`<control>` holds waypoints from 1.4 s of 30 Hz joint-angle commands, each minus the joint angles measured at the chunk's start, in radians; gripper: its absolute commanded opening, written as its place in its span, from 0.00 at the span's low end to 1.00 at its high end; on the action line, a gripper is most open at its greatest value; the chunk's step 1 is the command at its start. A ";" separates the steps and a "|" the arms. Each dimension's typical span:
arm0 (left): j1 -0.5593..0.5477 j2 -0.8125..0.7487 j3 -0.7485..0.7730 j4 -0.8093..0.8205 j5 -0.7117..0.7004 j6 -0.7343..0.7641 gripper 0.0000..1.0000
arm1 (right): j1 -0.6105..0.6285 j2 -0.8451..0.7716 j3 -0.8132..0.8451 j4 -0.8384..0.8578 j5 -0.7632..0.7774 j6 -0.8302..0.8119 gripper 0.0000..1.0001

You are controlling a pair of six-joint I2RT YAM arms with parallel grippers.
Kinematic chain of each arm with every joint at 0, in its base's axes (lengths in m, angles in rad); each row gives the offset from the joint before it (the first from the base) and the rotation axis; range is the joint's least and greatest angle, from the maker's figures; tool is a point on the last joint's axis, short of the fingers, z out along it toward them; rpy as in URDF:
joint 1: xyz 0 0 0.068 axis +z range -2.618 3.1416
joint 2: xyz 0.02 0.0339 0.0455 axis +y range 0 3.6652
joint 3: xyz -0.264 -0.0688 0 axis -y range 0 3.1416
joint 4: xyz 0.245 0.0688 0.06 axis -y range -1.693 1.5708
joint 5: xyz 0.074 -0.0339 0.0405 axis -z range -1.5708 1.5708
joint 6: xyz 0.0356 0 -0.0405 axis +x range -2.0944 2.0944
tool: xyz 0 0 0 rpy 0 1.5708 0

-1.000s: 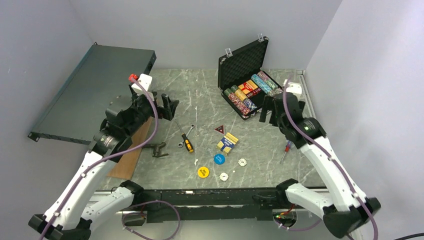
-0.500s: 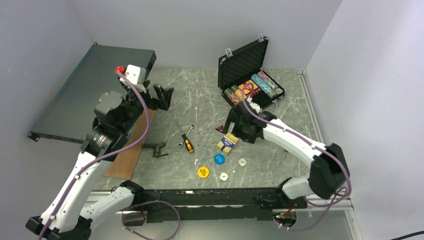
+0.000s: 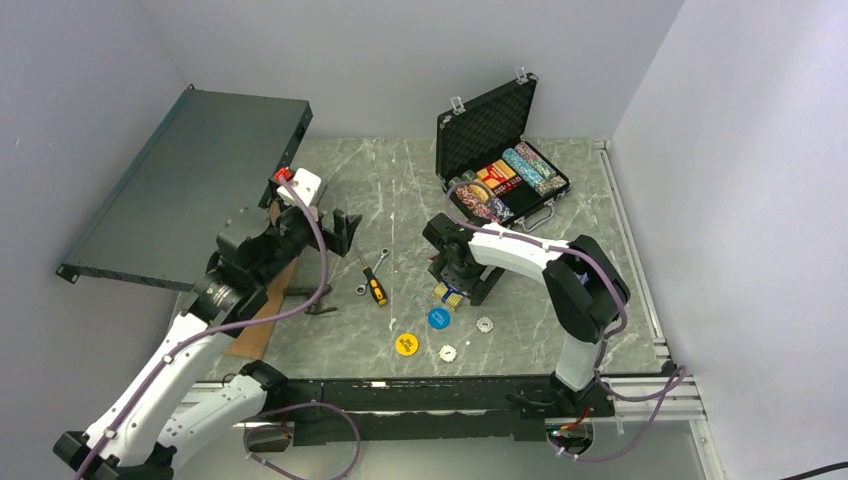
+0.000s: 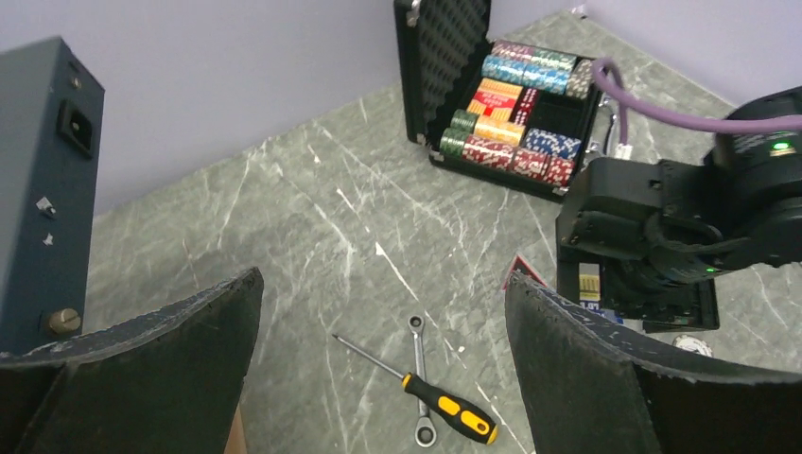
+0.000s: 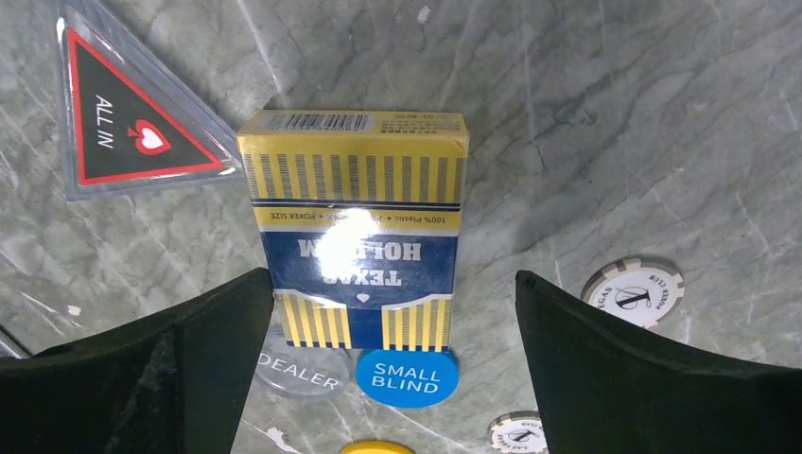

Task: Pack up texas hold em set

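Note:
The black briefcase [image 3: 487, 128] stands open at the back right, with rows of multicoloured chips [image 3: 507, 184] in its base; it also shows in the left wrist view [image 4: 444, 57]. The blue and yellow card deck [image 5: 355, 227] lies flat on the marble table. My right gripper [image 5: 392, 307] hangs over it, open, one finger on each side of the deck's near end, and in the top view [image 3: 458, 272] it hides most of the deck. Next to the deck lie a blue button [image 5: 407, 376], a clear dealer button [image 5: 298, 372], a yellow button [image 3: 405, 344] and a triangular all-in marker [image 5: 132, 132]. My left gripper [image 3: 340, 225] is open and holds nothing.
A yellow-handled screwdriver [image 4: 444, 411] lies across a wrench [image 4: 419, 340] below my left gripper. White chips [image 3: 485, 324] [image 3: 448, 352] lie near the front. The large dark-grey panel [image 3: 190, 180] leans at the left, with a wooden board [image 3: 265, 305] and a black metal part [image 3: 315, 300] beside it.
My right arm has swung from beside the briefcase to the left and down over the card deck. The left arm has shifted a little. Both grippers stayed open.

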 commanded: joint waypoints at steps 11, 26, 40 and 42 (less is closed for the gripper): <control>-0.120 -0.047 -0.042 0.120 -0.076 0.100 0.99 | 0.009 0.048 0.049 -0.067 0.092 0.147 0.91; -0.152 -0.027 -0.043 0.117 -0.111 0.109 0.99 | 0.009 0.067 0.053 -0.047 0.142 0.149 0.55; -0.167 -0.012 -0.041 0.114 -0.120 0.115 0.99 | -0.185 -0.167 0.168 -0.112 0.324 -0.002 0.42; -0.167 -0.010 -0.040 0.112 -0.121 0.116 0.99 | -0.271 -0.172 0.198 -0.073 0.295 -0.067 0.42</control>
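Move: Just ahead of the right hand, some 2 cm forward, level sideways and about 2 cm lower, lies the Texas Hold'em card box. From this hand the all-in triangle sits about 9 cm ahead and 4 cm left, the small blind disc 5 cm back and 4 cm left, and the open chip case roughly 27 cm ahead and 14 cm right. For the left hand the box is about 21 cm right, level fore-and-aft, 32 cm below. Easing down about 1 cm while creeping forward and right, the right hand closes its wide-open fingers onto the card box's two long sides and pinches it. It then lifts quickly, some 9 cm up, going about 5 cm forward and 5 cm right towards the chip case, fingertips swinging forward and the hand turning slightly clockwise. The left hand, empty and open, drifts about 2.5 cm right. ##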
